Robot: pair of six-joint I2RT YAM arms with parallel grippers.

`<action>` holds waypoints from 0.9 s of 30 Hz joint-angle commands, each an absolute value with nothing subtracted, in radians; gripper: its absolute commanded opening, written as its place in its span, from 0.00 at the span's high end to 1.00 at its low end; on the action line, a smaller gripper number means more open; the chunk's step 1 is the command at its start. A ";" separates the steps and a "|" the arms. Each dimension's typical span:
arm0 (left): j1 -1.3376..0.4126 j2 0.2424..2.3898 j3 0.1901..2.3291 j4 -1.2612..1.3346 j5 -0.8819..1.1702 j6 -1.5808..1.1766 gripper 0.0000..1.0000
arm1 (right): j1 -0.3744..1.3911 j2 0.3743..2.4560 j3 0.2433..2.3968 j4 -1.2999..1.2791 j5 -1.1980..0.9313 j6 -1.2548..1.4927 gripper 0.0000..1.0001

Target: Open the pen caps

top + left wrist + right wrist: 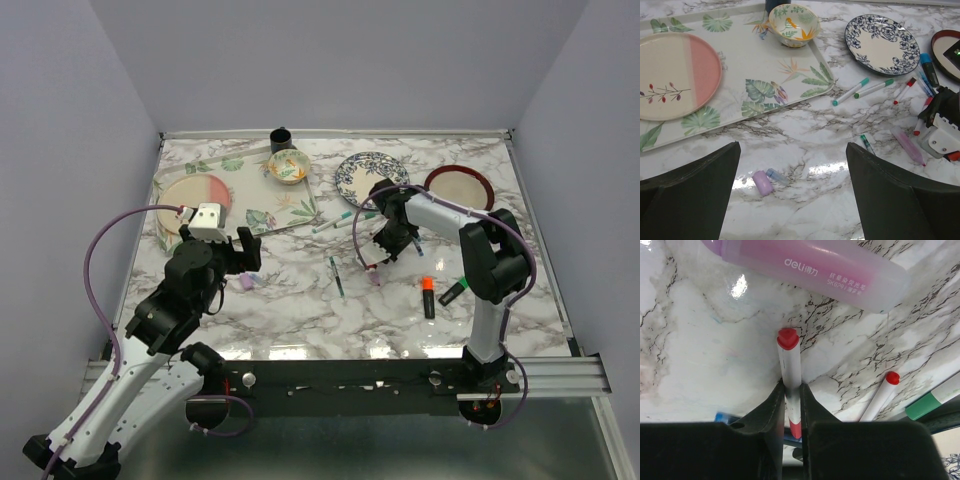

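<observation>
My right gripper is shut on a thin white pen with red ends, which points away from the camera over the marble. In the top view this gripper is low over the table at centre right. Just beyond it lies a lilac highlighter. A second red-ended pen and a teal-ended one lie to the right. My left gripper stands wide open above a lilac cap and a pale blue cap, touching neither. Two teal-tipped pens lie near the tray corner.
A leaf-print tray at the back left carries a pink plate and a small bowl. A black cup, a blue floral plate and a red plate stand behind. An orange highlighter and a green one lie front right.
</observation>
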State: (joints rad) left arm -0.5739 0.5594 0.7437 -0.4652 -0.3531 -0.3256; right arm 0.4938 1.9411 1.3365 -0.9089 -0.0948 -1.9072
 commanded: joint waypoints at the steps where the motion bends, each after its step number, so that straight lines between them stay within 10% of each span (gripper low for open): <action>1: -0.561 0.557 0.736 -0.449 -0.330 -0.321 0.05 | 0.511 1.956 1.350 -0.899 -0.156 -1.881 0.83; 20: -0.551 0.549 0.724 -0.417 -0.236 -0.302 0.01 | 0.495 1.628 1.263 -0.714 -0.460 -1.347 0.99; 27: -0.551 0.572 0.707 -0.365 -0.078 -0.302 0.01 | 0.489 1.401 1.146 -0.533 -0.593 -0.719 0.99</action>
State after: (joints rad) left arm -0.5564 0.5594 0.7265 -0.4229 -0.2134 -0.3134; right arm 0.4961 1.5097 1.2285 -0.6857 -0.4469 -1.1706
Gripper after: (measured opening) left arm 0.987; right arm 0.199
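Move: The red marker already sits between my right fingers, its middle right at the grip and still down at the table. From there the pink highlighter lies about 6 cm left and 6 cm back. The other red marker is some 6 cm ahead and 2 cm left, the blue pens about 4 cm ahead and 4 cm right. From my left hand the marker I'm lifting is roughly 32 cm right, 11 cm ahead and 23 cm below. I keep my right fingers shut on the red marker's white barrel and lift it off the table, easing left first and then climbing fast, about 13 cm up and 6 cm left. On the way I swing the fingertips from straight down towards my left hand and turn the wrist some 30 degrees clockwise. My left hand, wide open, starts 2 cm to the right to meet it. ##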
